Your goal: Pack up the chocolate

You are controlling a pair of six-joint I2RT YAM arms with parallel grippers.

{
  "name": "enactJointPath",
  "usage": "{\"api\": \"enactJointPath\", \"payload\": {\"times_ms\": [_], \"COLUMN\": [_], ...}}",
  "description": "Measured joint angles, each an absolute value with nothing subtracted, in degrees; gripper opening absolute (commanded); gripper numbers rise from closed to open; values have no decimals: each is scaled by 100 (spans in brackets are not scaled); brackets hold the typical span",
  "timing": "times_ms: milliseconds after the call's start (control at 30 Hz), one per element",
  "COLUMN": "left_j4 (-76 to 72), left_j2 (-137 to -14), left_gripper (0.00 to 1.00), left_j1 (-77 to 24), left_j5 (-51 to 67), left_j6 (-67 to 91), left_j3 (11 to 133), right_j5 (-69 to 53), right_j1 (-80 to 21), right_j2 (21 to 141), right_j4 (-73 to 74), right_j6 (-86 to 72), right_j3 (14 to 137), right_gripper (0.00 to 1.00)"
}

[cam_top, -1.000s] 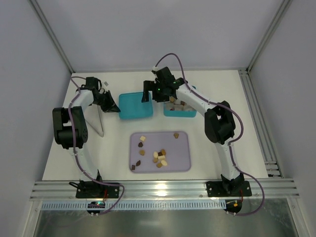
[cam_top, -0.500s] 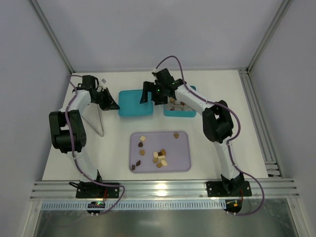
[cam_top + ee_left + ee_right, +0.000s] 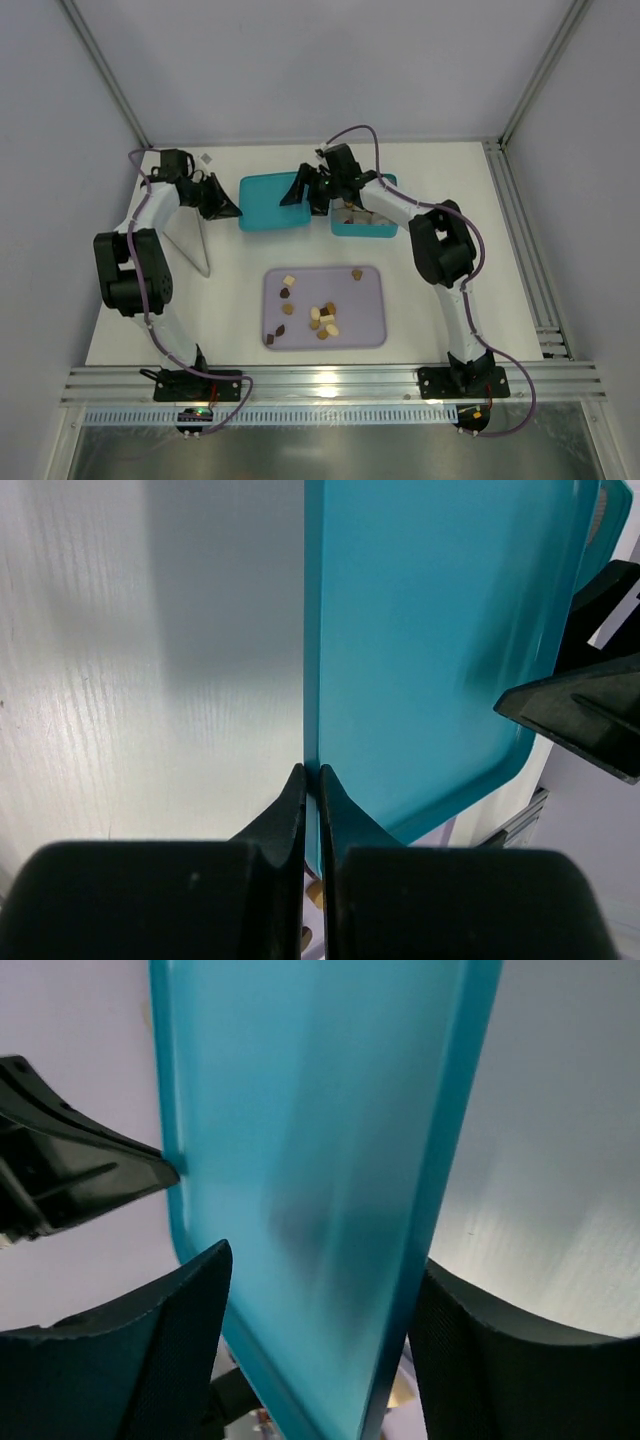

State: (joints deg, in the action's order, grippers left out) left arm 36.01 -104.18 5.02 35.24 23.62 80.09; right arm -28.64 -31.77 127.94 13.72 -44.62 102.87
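Several pieces of chocolate point(image 3: 322, 318) lie on a lilac tray point(image 3: 368, 300), and more sit in an open teal box point(image 3: 378, 230). A teal lid point(image 3: 268, 190) is lifted and tilted beside the box. My left gripper point(image 3: 232, 210) is shut on the lid's left rim; in the left wrist view its jaws point(image 3: 311, 780) pinch the thin edge of the lid point(image 3: 430, 630). My right gripper point(image 3: 300, 190) stands open astride the lid's right edge. In the right wrist view the lid point(image 3: 310, 1140) passes between the fingers of my right gripper point(image 3: 320, 1300).
The teal box stands right of the lid, against the right arm's forearm. The lilac tray lies nearer the arm bases, in the middle. A small grey scrap point(image 3: 208, 160) lies at the far left. Frame rails point(image 3: 520, 250) run along the right side.
The left gripper has raised the lid. The right gripper has come onto the lid's right edge and its jaws have narrowed.
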Motion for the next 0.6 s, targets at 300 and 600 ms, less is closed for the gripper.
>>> {"api": "enactJointPath", "payload": {"times_ms": [300, 600], "left_j4": [3629, 3841], "left_j2": [-10320, -9706], "left_gripper": [0, 58], "left_j1": [502, 464], "left_j5": [3599, 3009], "left_j6": [2351, 2196], "left_j3": [8009, 8053], "right_j5": [-3612, -3785], "right_j1": [-2965, -2867], "right_j2": [12672, 12287], "right_j4": [51, -145], "right_j6": [-5572, -6007], "right_j3": [9863, 9454], "right_gripper": [4, 4]}}
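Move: The teal lid is pinched by its left rim in the left hand, its middle about 8 cm to that hand's right and 2 cm farther out, nearly level. The right hand has its part-open fingers around the right rim; the lid's middle lies some 6 cm to its left and 1 cm ahead. The teal box stands about 14 cm to the right hand's right, 2 cm farther out and 9 cm lower; the purple tray is 20 cm back, 5 cm right and 11 cm lower. The right fingers close on the lid's right rim and pinch it, the hand rising about 5 cm as its wrist rolls some 15 degrees, left side up. Once that grip has shut, the left fingers open about halfway and let go of the left rim; the left hand, nearly still until then, lifts away, ending roughly 4 cm higher. ##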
